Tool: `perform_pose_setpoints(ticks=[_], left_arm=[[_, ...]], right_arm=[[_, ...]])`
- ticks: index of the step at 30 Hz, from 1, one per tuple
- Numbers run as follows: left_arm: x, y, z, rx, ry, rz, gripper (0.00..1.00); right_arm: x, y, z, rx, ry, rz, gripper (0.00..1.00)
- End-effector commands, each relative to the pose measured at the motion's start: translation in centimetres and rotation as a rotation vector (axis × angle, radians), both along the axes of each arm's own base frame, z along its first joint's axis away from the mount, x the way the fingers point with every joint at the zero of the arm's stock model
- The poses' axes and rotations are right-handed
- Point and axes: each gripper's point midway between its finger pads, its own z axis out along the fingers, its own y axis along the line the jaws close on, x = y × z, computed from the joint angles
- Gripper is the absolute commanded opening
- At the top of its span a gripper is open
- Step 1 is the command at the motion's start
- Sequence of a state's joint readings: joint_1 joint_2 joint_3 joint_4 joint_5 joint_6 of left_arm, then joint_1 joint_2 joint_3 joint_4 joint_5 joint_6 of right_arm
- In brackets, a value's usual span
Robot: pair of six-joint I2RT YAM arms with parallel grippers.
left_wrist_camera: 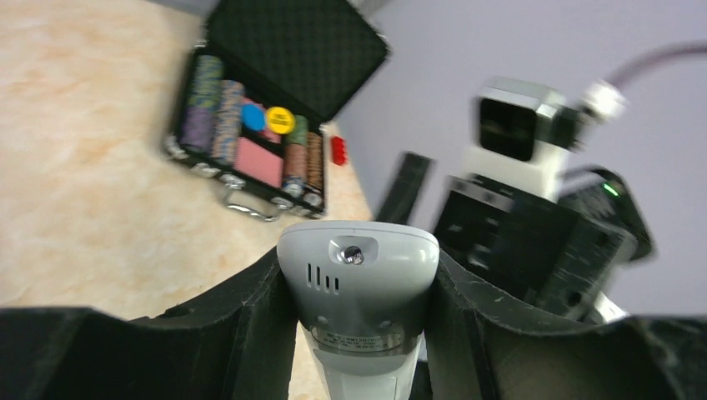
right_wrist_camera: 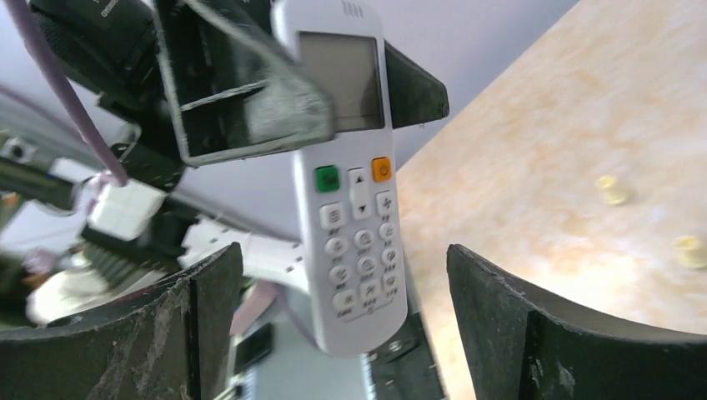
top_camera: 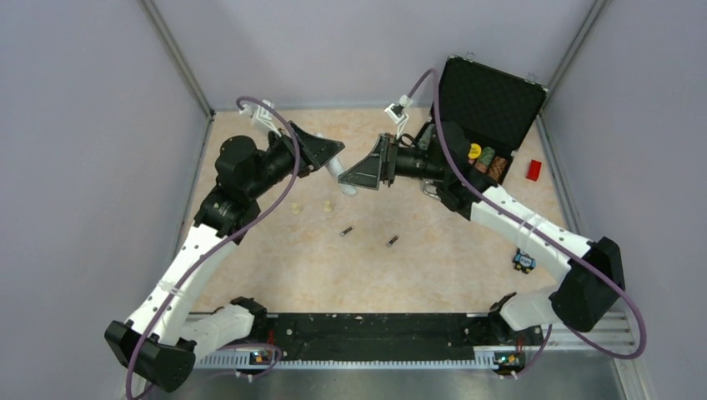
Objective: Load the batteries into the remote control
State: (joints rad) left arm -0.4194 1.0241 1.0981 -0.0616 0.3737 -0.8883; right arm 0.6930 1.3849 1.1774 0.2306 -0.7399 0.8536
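Observation:
The white remote control (left_wrist_camera: 358,283) is held up off the table, with my left gripper (left_wrist_camera: 358,300) shut on its top end, one finger pressed to each side. In the right wrist view the remote control (right_wrist_camera: 354,208) shows its screen and buttons, and its lower end hangs between the fingers of my right gripper (right_wrist_camera: 342,279), which is open with a gap on both sides. From above, the remote control (top_camera: 342,178) bridges the left gripper (top_camera: 332,160) and right gripper (top_camera: 360,177) at mid-table. Two batteries (top_camera: 347,232) (top_camera: 392,242) lie on the table nearer me.
An open black case (top_camera: 492,108) of poker chips stands at the back right, with a red block (top_camera: 534,169) beside it. Two cream pegs (top_camera: 295,207) (top_camera: 328,205) lie left of the batteries. A small blue-yellow object (top_camera: 523,262) sits by the right arm.

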Motion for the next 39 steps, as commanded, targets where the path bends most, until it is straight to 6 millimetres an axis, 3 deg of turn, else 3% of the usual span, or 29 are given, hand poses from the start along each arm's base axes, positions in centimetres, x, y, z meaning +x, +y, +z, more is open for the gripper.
perform_pose_setpoints(ticks=[1, 8, 18, 25, 30, 31, 32, 33, 34, 35, 37, 39], left_arm=[[2.4, 3.7, -1.7, 0.082, 0.141, 0.266, 0.0], [2.8, 4.3, -3.8, 0.086, 0.3, 0.329, 0.0], [2.6, 4.0, -4.8, 0.085, 0.351, 0.318, 0.0], [2.3, 4.0, -5.8, 0.081, 0.351, 0.31, 0.0], [2.2, 3.8, -6.2, 0.084, 0.347, 0.295, 0.02], [2.1, 3.8, -6.1, 0.083, 0.339, 0.29, 0.06], [2.1, 3.6, -5.8, 0.08, 0.318, 0.275, 0.19], [1.9, 3.3, -5.3, 0.074, 0.291, 0.242, 0.49], [1.5, 3.0, -4.4, 0.069, 0.242, 0.206, 0.66], [1.0, 2.5, -3.2, 0.063, 0.178, 0.163, 0.76], [0.0, 2.5, -1.1, 0.057, 0.077, 0.122, 0.85], [-0.8, 2.9, 0.0, 0.05, 0.005, 0.096, 0.88]], right_arm=[[2.4, -2.0, 2.2, -0.024, -0.25, -0.229, 0.9], [3.8, -1.1, 0.0, -0.121, -0.366, -0.339, 0.91], [2.9, 2.6, -2.5, -0.205, -0.395, -0.267, 0.88], [2.9, 4.3, -4.1, -0.22, -0.311, -0.226, 0.64], [2.5, 4.7, -4.0, -0.205, -0.265, -0.208, 0.33], [2.4, 4.7, -3.8, -0.199, -0.261, -0.204, 0.28], [2.2, 4.7, -3.6, -0.19, -0.259, -0.197, 0.25], [1.9, 4.7, -3.4, -0.182, -0.259, -0.182, 0.22], [1.6, 4.7, -3.1, -0.173, -0.255, -0.171, 0.16], [1.3, 4.6, -2.7, -0.161, -0.253, -0.163, 0.12], [0.6, 4.3, -1.8, -0.129, -0.238, -0.133, 0.04], [-0.2, 3.9, -0.4, -0.072, -0.221, -0.093, 0.03]])
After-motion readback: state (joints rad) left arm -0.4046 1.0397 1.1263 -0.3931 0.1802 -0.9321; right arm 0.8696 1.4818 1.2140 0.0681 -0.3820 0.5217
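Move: The remote is in my left fingers, its middle about 2 cm back from that hand and 1 cm below. My open right fingers, its receiver, are some 5 cm back and 2 cm right of my left hand. From my right hand, the remote's middle is about 3 cm ahead, 2 cm left, nearly level; roughly 35 cm below are the nearer battery, 2 cm ahead and 3 cm left, and the yellow peg, 9 cm ahead and 8 cm left. Still gripping the remote, my left hand sinks about 9 cm, easing left and forward and tipping its fingers down some 25 degrees. My open right hand swings forward, then down about 7 cm and left to the button end, fingertips dipping, and closes across front and back. My left fingers then open and start back up. ##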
